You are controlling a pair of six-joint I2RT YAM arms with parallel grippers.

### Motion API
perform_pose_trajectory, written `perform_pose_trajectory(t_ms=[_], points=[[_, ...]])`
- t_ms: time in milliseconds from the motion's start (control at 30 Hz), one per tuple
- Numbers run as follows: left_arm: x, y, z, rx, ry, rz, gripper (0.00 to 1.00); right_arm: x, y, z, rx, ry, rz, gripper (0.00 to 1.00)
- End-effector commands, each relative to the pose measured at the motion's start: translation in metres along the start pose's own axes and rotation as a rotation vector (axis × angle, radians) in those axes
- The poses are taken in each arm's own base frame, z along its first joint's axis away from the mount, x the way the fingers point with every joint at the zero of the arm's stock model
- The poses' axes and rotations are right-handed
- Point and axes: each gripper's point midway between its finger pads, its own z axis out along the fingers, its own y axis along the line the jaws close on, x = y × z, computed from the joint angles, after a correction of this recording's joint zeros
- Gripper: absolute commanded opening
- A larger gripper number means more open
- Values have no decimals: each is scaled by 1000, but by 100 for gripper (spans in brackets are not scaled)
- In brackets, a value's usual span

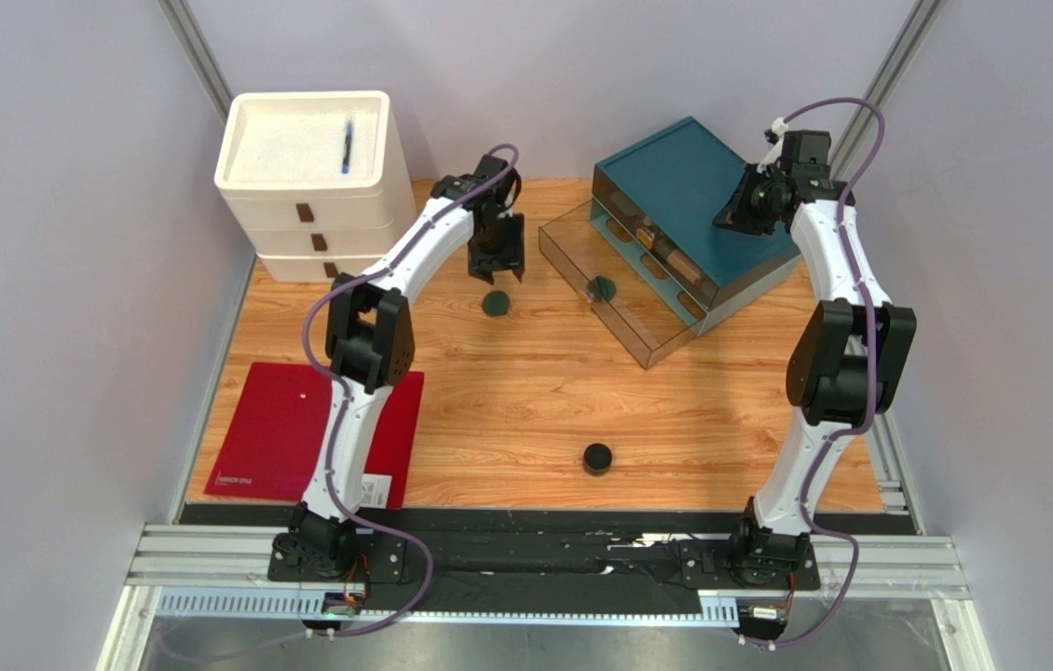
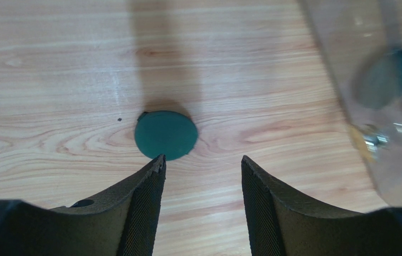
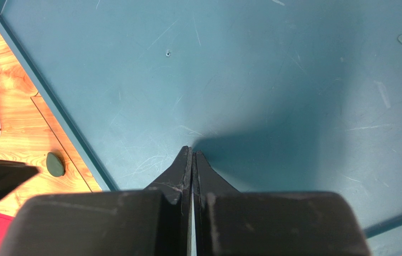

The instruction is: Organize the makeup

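One flat dark-green disc (image 1: 496, 302) (image 2: 165, 134) lies on the wooden table, left of the clear drawer (image 1: 588, 252). My left gripper (image 1: 497, 266) (image 2: 202, 158) hangs just above it, open, nothing between its fingers; the disc sits just beyond the left fingertip (image 2: 157, 162). A second green disc (image 1: 601, 288) (image 2: 387, 77) lies inside the pulled-out clear drawer. A black round jar (image 1: 598, 457) stands alone near the table's front. My right gripper (image 1: 742, 210) (image 3: 192, 150) is shut and empty over the teal organizer's top (image 1: 693, 182) (image 3: 251, 80). The right wrist view also catches the table disc (image 3: 54, 164).
A white stack of drawers (image 1: 280, 210) stands at the back left, with a blue pen (image 1: 348, 146) in its top tray. A red flat mat (image 1: 266, 427) lies at the front left. Grey walls close in both sides.
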Motion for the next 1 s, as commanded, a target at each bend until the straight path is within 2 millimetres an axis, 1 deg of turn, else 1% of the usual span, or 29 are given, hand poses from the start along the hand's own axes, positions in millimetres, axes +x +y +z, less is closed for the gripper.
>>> perform_pose_trajectory(t_ms=[0,233,467,533,567,600,633,700,800,900,933,967], points=[[23,18,18,-64,95,7,60,110,-50,19,176,369,54,1],[33,28,36,-93,142,1,60,109,-49,17,176,365,51,1],[54,42,56,-119,218,3,56,109,-49,18,177,366,51,1],[58,43,60,-112,232,1,47,110,-49,19,173,370,54,1],[61,43,63,-106,243,-1,40,110,-49,19,173,370,54,1],[63,43,63,-97,252,-1,12,109,-49,19,171,367,55,1],[65,44,64,-101,259,-1,0,110,-49,19,172,368,56,1],[66,47,64,-108,259,4,0,110,-49,19,172,369,54,1],[63,47,58,-110,245,15,0,110,-49,19,171,368,54,1],[49,37,41,-70,189,21,0,110,-48,19,170,369,55,1],[36,27,28,-31,138,15,0,109,-48,19,169,366,54,1],[29,20,20,-2,112,18,0,110,-48,19,169,369,56,1]])
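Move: The green puff I want lies on the bare table about 2 cm back and 2 cm to the left of my open left hand, some 7 cm below it. About 15 cm to my left hand's right, level with it and 6 cm down, another green puff lies in the open drawer; the drawer's middle is roughly 18 cm right and 1 cm ahead. From my right hand, the wanted puff is some 36 cm left, 3 cm back and 15 cm down. I drop my open left hand some 6 cm, quickly at first, easing back and left by about 2 cm each onto the green puff on the table, while the fingers swing roughly 10 degrees nearer to straight down. Down there I shut them fully, drifting another centimetre left, and pinch the soft puff between the tips, then hold still at table height. ##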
